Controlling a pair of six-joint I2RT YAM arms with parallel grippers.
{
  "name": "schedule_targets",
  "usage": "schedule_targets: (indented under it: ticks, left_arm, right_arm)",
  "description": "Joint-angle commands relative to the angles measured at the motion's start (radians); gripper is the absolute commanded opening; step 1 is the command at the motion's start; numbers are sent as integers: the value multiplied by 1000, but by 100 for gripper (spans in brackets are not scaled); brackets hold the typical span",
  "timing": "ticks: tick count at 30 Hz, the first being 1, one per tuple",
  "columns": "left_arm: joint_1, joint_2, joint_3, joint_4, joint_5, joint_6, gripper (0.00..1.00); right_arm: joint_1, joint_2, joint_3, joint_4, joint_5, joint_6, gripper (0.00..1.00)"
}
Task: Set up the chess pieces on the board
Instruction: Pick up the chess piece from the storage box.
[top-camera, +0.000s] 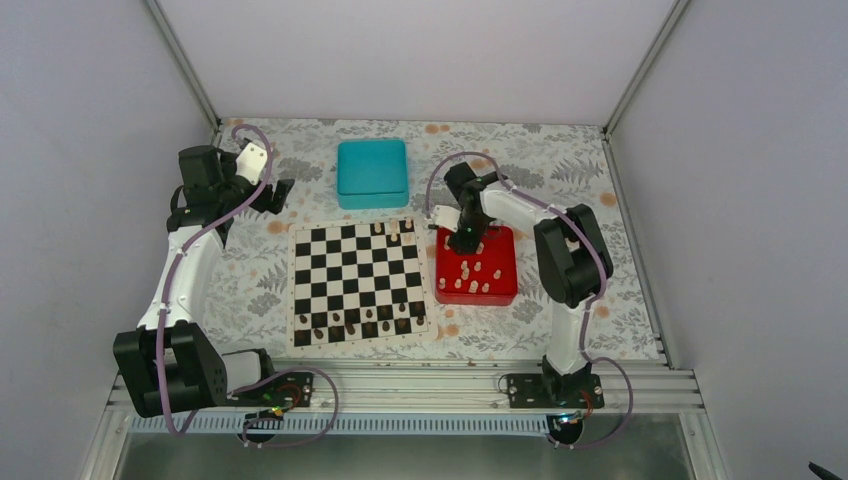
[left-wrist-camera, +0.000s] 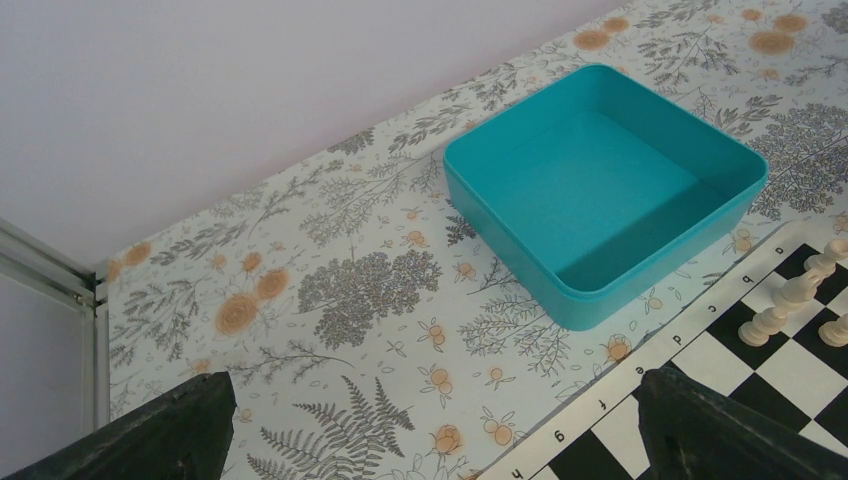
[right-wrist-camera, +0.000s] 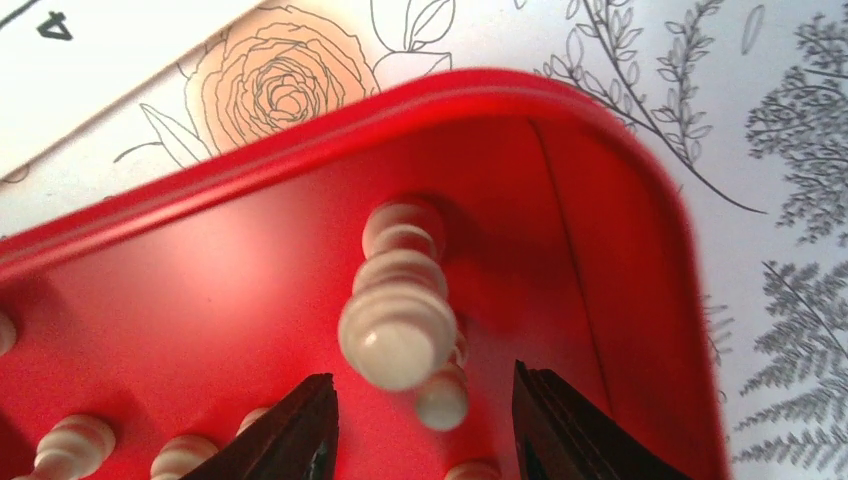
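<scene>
The board (top-camera: 355, 282) lies mid-table, with a few cream chess pieces (top-camera: 393, 229) on its far row. More cream chess pieces (top-camera: 470, 278) stand in the red tray (top-camera: 505, 262). My right gripper (top-camera: 463, 240) hangs over the tray's far left corner. In the right wrist view my right gripper (right-wrist-camera: 420, 385) is open, and a tall cream piece (right-wrist-camera: 398, 320) stands just ahead of its fingertips, untouched. My left gripper (top-camera: 280, 195) hovers off the board's far left corner. My left gripper (left-wrist-camera: 435, 400) is wide open over bare tablecloth, beside the board (left-wrist-camera: 790, 370).
An empty teal box (left-wrist-camera: 520, 260) sits behind the board, also seen from above (top-camera: 372, 172). Dark brown pieces (top-camera: 360, 320) line the board's near rows. The red tray's wall (right-wrist-camera: 640, 300) rises close on the left of my right gripper. White walls enclose the table.
</scene>
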Motion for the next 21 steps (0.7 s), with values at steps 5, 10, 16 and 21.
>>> schedule_targets:
  ticks: [5,10,16,21]
  left_arm:
    - [5,-5,-4,5,9,5,100]
    - [5,0,-3,2,15,8,100]
    - [5,-1,-3,0,22,10,100]
    - [5,0,-1,2,28,10,100]
  right_arm:
    - [2,52,45,18,-30,-24,34]
    - [3,35,49,8,-37,-19,14]
    - [6,-8,123,-114,4,5,6]
    - [49,-35,291,-227,36,17,6]
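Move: The right hand is down in the red box with its fingers around a pale chess piece, whose middle lies about 1 cm ahead and 1 cm below. Level with that piece, a taller corner piece stands roughly 3 cm to the hand's left and another piece some 5 cm to its right; a third stands about 4 cm back and 1 cm right. From the left hand, the target piece lies about 45 cm right, 5 cm back and 22 cm below. Down less than 1 cm with a slight nudge forward and left, the right hand settles over the piece and shuts its half-open fingers, pinching it between the pads. It pauses there as the grip closes, then rises some 3 cm and drifts about 1 cm forward, speeding up, fingers still pointing down and the wrist hardly turning. ##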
